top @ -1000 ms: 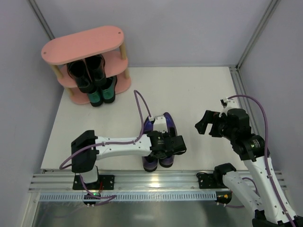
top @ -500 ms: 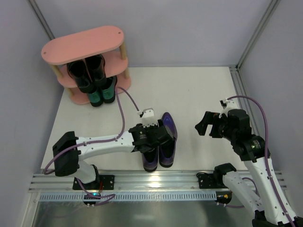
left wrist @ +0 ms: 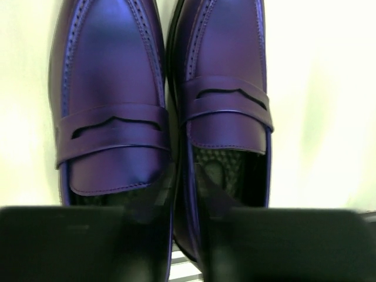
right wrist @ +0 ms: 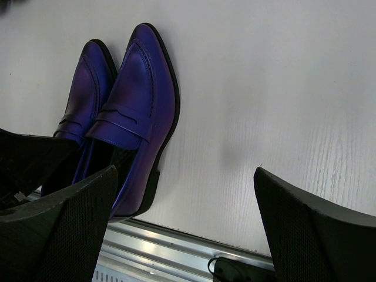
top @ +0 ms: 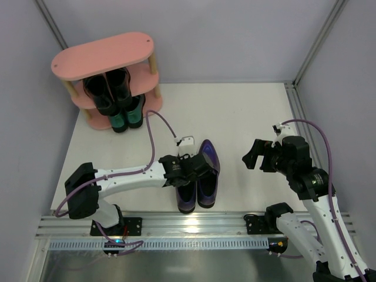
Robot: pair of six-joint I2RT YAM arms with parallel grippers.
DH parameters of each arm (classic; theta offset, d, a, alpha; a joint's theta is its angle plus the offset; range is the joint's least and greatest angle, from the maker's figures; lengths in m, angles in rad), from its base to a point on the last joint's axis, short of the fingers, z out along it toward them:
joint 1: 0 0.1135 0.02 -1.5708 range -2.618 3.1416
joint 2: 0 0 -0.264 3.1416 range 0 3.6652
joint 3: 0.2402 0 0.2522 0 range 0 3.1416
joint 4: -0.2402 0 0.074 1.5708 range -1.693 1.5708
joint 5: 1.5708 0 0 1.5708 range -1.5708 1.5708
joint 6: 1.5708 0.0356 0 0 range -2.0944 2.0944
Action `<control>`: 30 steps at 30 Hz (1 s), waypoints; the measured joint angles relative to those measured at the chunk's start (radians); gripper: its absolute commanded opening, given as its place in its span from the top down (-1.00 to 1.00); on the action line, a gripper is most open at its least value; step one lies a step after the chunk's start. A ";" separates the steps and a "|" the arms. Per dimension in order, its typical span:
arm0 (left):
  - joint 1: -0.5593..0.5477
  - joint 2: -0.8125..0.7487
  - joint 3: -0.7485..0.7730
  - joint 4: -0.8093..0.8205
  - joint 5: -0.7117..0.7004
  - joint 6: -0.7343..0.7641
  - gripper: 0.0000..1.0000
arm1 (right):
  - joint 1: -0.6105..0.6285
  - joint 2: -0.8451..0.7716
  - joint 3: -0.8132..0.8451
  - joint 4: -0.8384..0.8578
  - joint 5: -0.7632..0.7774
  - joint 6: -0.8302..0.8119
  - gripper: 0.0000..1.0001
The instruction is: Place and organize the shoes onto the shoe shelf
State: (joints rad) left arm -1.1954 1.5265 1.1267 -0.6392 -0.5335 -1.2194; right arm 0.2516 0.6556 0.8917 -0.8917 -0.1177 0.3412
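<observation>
The purple shoes (top: pixel 201 179) stand side by side near the table's front edge, toes pointing away. My left gripper (top: pixel 190 169) is pinching them both. In the left wrist view both fingers (left wrist: pixel 138 241) are at the shoes, nearly shut, with the shoes' adjoining inner sides between them. My right gripper (top: pixel 254 154) hangs open to the right of the pair, holding nothing; its view shows the purple shoes (right wrist: pixel 138 100). The pink shoe shelf (top: pixel 103 54) stands back left with black shoes (top: pixel 108 88) on its middle tier and teal shoes (top: pixel 126 117) at the bottom.
A metal rail (top: pixel 194 226) runs along the table's front edge just behind the shoes' heels. Grey walls close in the left, back and right sides. The shelf's top board carries nothing.
My left gripper drew back left over the purple shoes and settled on them, its jaws holding their adjoining inner sides. The right arm has not moved.
</observation>
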 measured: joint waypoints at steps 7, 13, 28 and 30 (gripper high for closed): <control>0.000 0.000 0.035 -0.079 -0.065 -0.003 0.01 | 0.000 0.016 0.000 0.000 0.000 -0.002 -0.95; 0.000 0.000 0.045 -0.152 -0.108 0.002 -0.04 | 0.000 0.019 0.000 0.000 0.000 -0.003 -0.95; 0.030 0.002 0.028 -0.161 -0.095 0.066 -0.07 | 0.000 0.019 0.000 0.001 0.000 -0.003 -0.95; 0.052 -0.002 -0.004 -0.150 -0.073 0.092 -0.09 | 0.000 0.019 0.000 0.001 0.000 -0.003 -0.95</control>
State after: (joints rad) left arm -1.1431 1.5242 1.1229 -0.7895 -0.6064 -1.1278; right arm 0.2516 0.6746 0.8917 -0.8909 -0.1181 0.3378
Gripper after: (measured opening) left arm 0.534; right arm 0.974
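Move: The left gripper hangs nearly shut over the seam between the two purple shoes. The left purple shoe's middle lies about 5 cm to its left, roughly 2 cm back and some 6 cm below; the right one sits about 3 cm to its right and 1 cm back, at the same height. The shoe shelf stands some 28 cm ahead and 32 cm to the left, slightly higher. From the right gripper, the left purple shoe lies about 25 cm left, 2 cm back and 15 cm below. Bring the left gripper about 5 cm to the left, off the seam and over the left purple shoe, opening the nearly shut fingers to about half on the way. Rise slightly at first, then dip at the end as the wrist rolls some 10 to 15 degrees, swinging the fingertips left so they come to either side of the shoe's tongue. ##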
